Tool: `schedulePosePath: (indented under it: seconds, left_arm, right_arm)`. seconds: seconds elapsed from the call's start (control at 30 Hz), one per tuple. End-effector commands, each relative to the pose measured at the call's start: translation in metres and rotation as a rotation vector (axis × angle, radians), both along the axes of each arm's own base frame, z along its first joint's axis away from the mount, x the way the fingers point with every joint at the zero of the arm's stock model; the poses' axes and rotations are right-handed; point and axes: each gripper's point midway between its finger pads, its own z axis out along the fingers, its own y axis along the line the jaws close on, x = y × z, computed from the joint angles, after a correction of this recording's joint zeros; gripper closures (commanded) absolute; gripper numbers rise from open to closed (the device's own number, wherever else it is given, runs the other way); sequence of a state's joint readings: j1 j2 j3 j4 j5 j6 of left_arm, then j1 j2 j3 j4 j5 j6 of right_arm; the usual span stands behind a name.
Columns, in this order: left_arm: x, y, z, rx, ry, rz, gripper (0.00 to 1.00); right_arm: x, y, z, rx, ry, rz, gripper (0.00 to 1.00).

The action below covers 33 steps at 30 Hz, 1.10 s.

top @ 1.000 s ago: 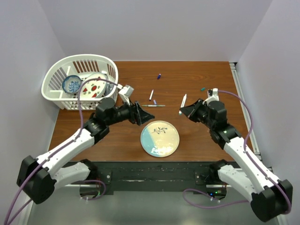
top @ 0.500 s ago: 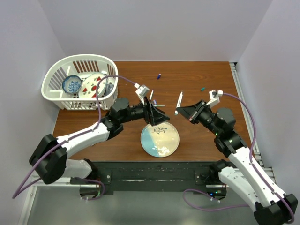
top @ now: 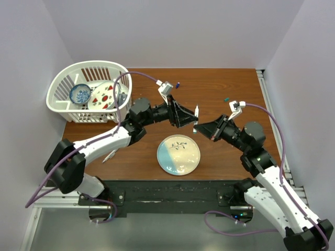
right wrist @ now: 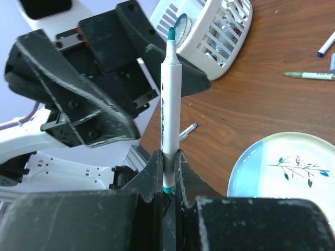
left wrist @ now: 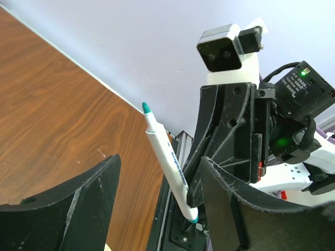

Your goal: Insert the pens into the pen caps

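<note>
My right gripper is shut on the blunt end of a white pen, which lies about level with its teal tip uncapped. My left gripper is open, one finger on each side of that pen, with a gap on both sides. On the table lie a thin grey pen, a white pen with a blue end and another pen near the left edge. A purple pen cap and a dark green pen cap lie toward the back.
A round blue-and-cream plate sits at the front centre, just below both grippers. A white basket holding dishes stands at the back left. The left arm stretches across the table's middle and hides what lies under it.
My left arm has swung right until its fingers straddle the pen, and the jaws have narrowed a little. The right gripper has carried the pen leftward to meet it.
</note>
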<state>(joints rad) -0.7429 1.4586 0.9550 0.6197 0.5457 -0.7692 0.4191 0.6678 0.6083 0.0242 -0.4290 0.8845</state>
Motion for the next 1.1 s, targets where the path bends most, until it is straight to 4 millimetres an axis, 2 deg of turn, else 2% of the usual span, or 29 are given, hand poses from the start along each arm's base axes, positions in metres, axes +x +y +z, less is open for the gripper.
schedulePosePath:
  seconds: [0.0, 0.13, 0.23, 0.3, 0.47, 0.5, 0.53, 0.6, 0.7, 0.73, 0.83, 0.87, 0.93, 0.97, 1.0, 1.03, 1.07]
  left_arm:
    - [-0.008, -0.005, 0.030, -0.089, -0.057, -0.061, 0.35]
    - [-0.011, -0.011, 0.027, -0.114, -0.020, -0.109, 0.41]
    - [-0.015, -0.013, 0.025, -0.120, -0.009, -0.143, 0.49]
    - [-0.017, -0.013, 0.025, -0.128, -0.006, -0.153, 0.50]
    - [-0.021, -0.015, 0.021, -0.139, 0.015, -0.179, 0.63]
    - [-0.021, -0.014, 0.022, -0.146, 0.012, -0.178, 0.68]
    - [-0.023, -0.015, 0.023, -0.149, 0.017, -0.185, 0.86]
    - [-0.022, -0.014, 0.028, -0.160, 0.010, -0.183, 1.00]
    - [-0.024, -0.011, 0.034, -0.170, -0.003, -0.176, 1.00]
    - [-0.025, -0.011, 0.037, -0.171, -0.011, -0.176, 1.00]
    - [-0.021, -0.007, 0.045, -0.154, -0.045, -0.151, 1.00]
    - [-0.018, -0.006, 0.040, -0.122, -0.025, -0.137, 1.00]
    - [-0.009, 0.006, 0.050, -0.106, -0.066, -0.091, 1.00]
    - [-0.005, 0.013, 0.048, -0.083, -0.054, -0.071, 1.00]
    - [-0.006, 0.023, 0.057, -0.085, -0.088, -0.053, 1.00]
    - [0.005, 0.038, 0.055, -0.073, -0.084, -0.011, 1.00]
    - [0.007, 0.047, 0.051, -0.058, -0.072, -0.001, 1.00]
  right_arm:
    - [-0.006, 0.003, 0.012, 0.012, -0.070, 0.039, 1.00]
    - [-0.005, 0.005, 0.012, 0.012, -0.078, 0.047, 1.00]
    - [-0.005, 0.003, 0.013, 0.013, -0.086, 0.038, 1.00]
    - [-0.005, 0.002, 0.013, 0.012, -0.090, 0.027, 1.00]
    - [-0.005, 0.002, 0.010, 0.007, -0.087, 0.030, 1.00]
    - [-0.005, 0.002, 0.010, 0.007, -0.088, 0.029, 1.00]
    - [-0.004, 0.002, 0.008, 0.002, -0.087, 0.029, 1.00]
    - [-0.003, 0.002, 0.005, -0.007, -0.081, 0.026, 0.98]
    - [-0.004, 0.001, 0.002, -0.023, -0.070, 0.025, 0.84]
    - [-0.004, 0.001, 0.001, -0.027, -0.066, 0.025, 0.69]
    - [-0.002, -0.004, 0.001, -0.048, -0.064, -0.008, 0.42]
    - [-0.003, -0.007, -0.001, -0.059, -0.056, -0.018, 0.37]
    - [0.002, -0.015, -0.010, -0.094, -0.023, -0.076, 0.30]
    - [0.004, -0.020, -0.013, -0.109, -0.010, -0.105, 0.28]
    - [0.011, -0.028, -0.024, -0.142, 0.023, -0.163, 0.28]
    - [0.016, -0.034, -0.029, -0.162, 0.040, -0.205, 0.28]
    - [0.021, -0.041, -0.028, -0.190, 0.045, -0.252, 0.28]
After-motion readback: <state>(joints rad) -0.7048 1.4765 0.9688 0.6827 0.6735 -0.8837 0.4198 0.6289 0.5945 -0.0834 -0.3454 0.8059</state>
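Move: The teal pen stands aloft in my right hand, teal tip up and leaning forward; its middle is about 3 cm above and 2 cm ahead of that hand. From my open left hand the pen's middle is just 2 cm right, 1 cm back and level. From the left hand too, the plate lies some 27 cm below, 7 back and 5 left; the green pen 12 ahead, 8 left; the teal cap about 21 ahead, 20 right, both equally low. While my right hand holds the pen still by its lower end, I ease my left hand about 2 cm back and to the right, turning some 10 degrees clockwise, and pinch the barrel higher up. Then my right fingers open wide, let go and sink about 2.5 cm, drifting right, as my left draws back leftward about 2 cm, also forward and slightly up. ##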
